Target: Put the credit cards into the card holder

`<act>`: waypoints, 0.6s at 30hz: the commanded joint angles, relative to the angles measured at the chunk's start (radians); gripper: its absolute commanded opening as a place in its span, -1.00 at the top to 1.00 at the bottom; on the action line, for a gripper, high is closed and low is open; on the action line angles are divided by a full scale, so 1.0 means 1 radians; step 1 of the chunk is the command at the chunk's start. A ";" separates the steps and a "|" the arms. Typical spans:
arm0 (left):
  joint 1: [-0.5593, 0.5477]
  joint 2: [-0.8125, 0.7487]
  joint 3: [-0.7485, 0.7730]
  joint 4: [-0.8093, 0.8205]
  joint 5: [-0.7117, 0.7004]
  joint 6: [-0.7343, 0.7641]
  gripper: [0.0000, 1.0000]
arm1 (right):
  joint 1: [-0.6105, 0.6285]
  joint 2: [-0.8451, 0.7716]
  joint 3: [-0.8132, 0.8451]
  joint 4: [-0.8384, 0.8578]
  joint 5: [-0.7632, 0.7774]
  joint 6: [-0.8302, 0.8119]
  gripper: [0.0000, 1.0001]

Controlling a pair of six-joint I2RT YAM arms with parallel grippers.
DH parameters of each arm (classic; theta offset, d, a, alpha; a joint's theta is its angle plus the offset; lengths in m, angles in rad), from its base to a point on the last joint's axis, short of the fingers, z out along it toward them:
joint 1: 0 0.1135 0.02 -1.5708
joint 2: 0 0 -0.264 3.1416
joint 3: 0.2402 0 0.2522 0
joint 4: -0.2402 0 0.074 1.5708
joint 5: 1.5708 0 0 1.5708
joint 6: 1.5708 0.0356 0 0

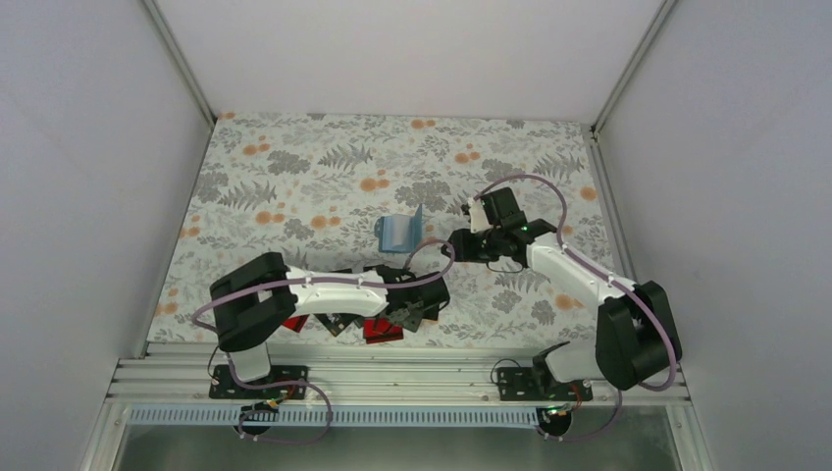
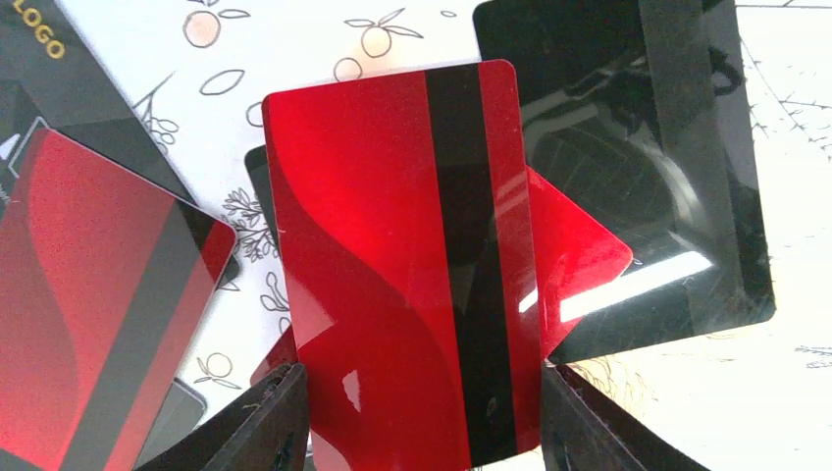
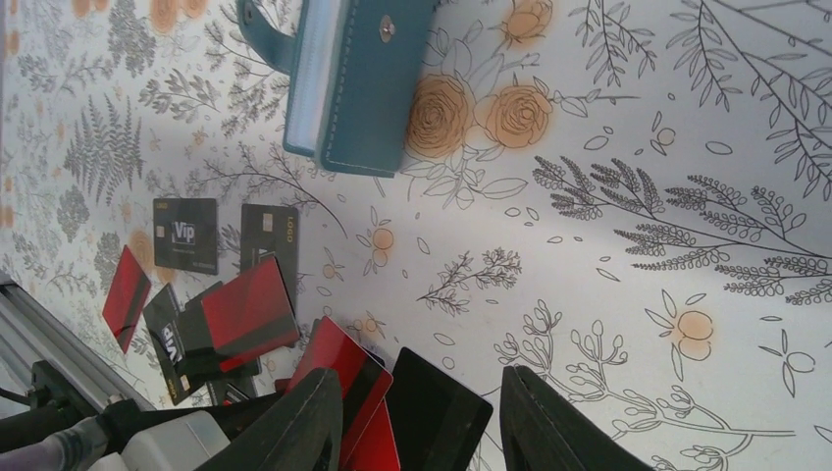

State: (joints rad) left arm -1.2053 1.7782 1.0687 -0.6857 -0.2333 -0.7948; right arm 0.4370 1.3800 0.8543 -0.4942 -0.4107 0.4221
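Note:
Several credit cards, red and black, lie in a loose overlapping heap near the table's front edge (image 1: 383,331). My left gripper (image 2: 422,371) is low over the heap. Its two fingers press against the long edges of one red credit card with a black stripe (image 2: 392,245), which lies on top of other cards. A glossy black card (image 2: 638,167) sits just beyond it. The teal card holder (image 1: 400,233) stands open farther back on the cloth, and its snap flap shows in the right wrist view (image 3: 353,88). To the right of the holder, my right gripper (image 3: 422,378) hangs open and empty above the table.
A floral tablecloth (image 1: 324,167) covers the table. An aluminium rail (image 1: 392,378) runs along the near edge, and white walls close in the sides and back. More cards, including a black VIP card (image 3: 184,234), are spread left of the heap.

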 commanded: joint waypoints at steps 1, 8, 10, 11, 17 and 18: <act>0.007 -0.051 -0.018 0.017 -0.031 -0.012 -0.12 | -0.007 -0.063 -0.029 -0.001 -0.007 0.024 0.15; 0.019 -0.099 -0.040 0.044 -0.041 -0.024 -0.12 | -0.006 -0.119 -0.119 0.078 -0.130 0.094 0.13; 0.026 -0.123 -0.051 0.060 -0.042 -0.026 -0.12 | -0.005 -0.135 -0.158 0.135 -0.200 0.122 0.12; 0.029 -0.135 -0.059 0.073 -0.038 -0.026 -0.12 | -0.004 -0.141 -0.177 0.178 -0.238 0.139 0.11; 0.054 -0.194 -0.075 0.143 -0.014 -0.006 -0.12 | 0.010 -0.177 -0.256 0.327 -0.354 0.251 0.08; 0.057 -0.200 -0.074 0.149 -0.011 -0.003 -0.12 | 0.012 -0.183 -0.260 0.334 -0.350 0.264 0.07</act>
State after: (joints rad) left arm -1.1622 1.6154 1.0000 -0.6003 -0.2516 -0.8009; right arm 0.4397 1.2335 0.6121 -0.2829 -0.6796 0.5983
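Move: The left gripper already holds a red card by its long edges, low over the pile; the open card holder lies about 20 cm ahead of this hand and 2 cm left, 1 cm lower. A black card lies 3 cm ahead and 6 cm right, a loose red card 5 cm ahead and 8 cm left, both about 1 cm lower. From the empty right gripper the held card is about 8 cm back, 9 cm left and 8 cm down; the card holder is 9 cm ahead, 11 cm left and 9 cm down. Lift the left gripper about 4 cm off the pile, easing forward 2 cm towards the card holder and keeping its edge grip on the red card. Meanwhile draw the right gripper back some 5 cm and a little left towards that raised card, fingers staying parted, rolling it about 15 degrees so they point more sideways to the left. ##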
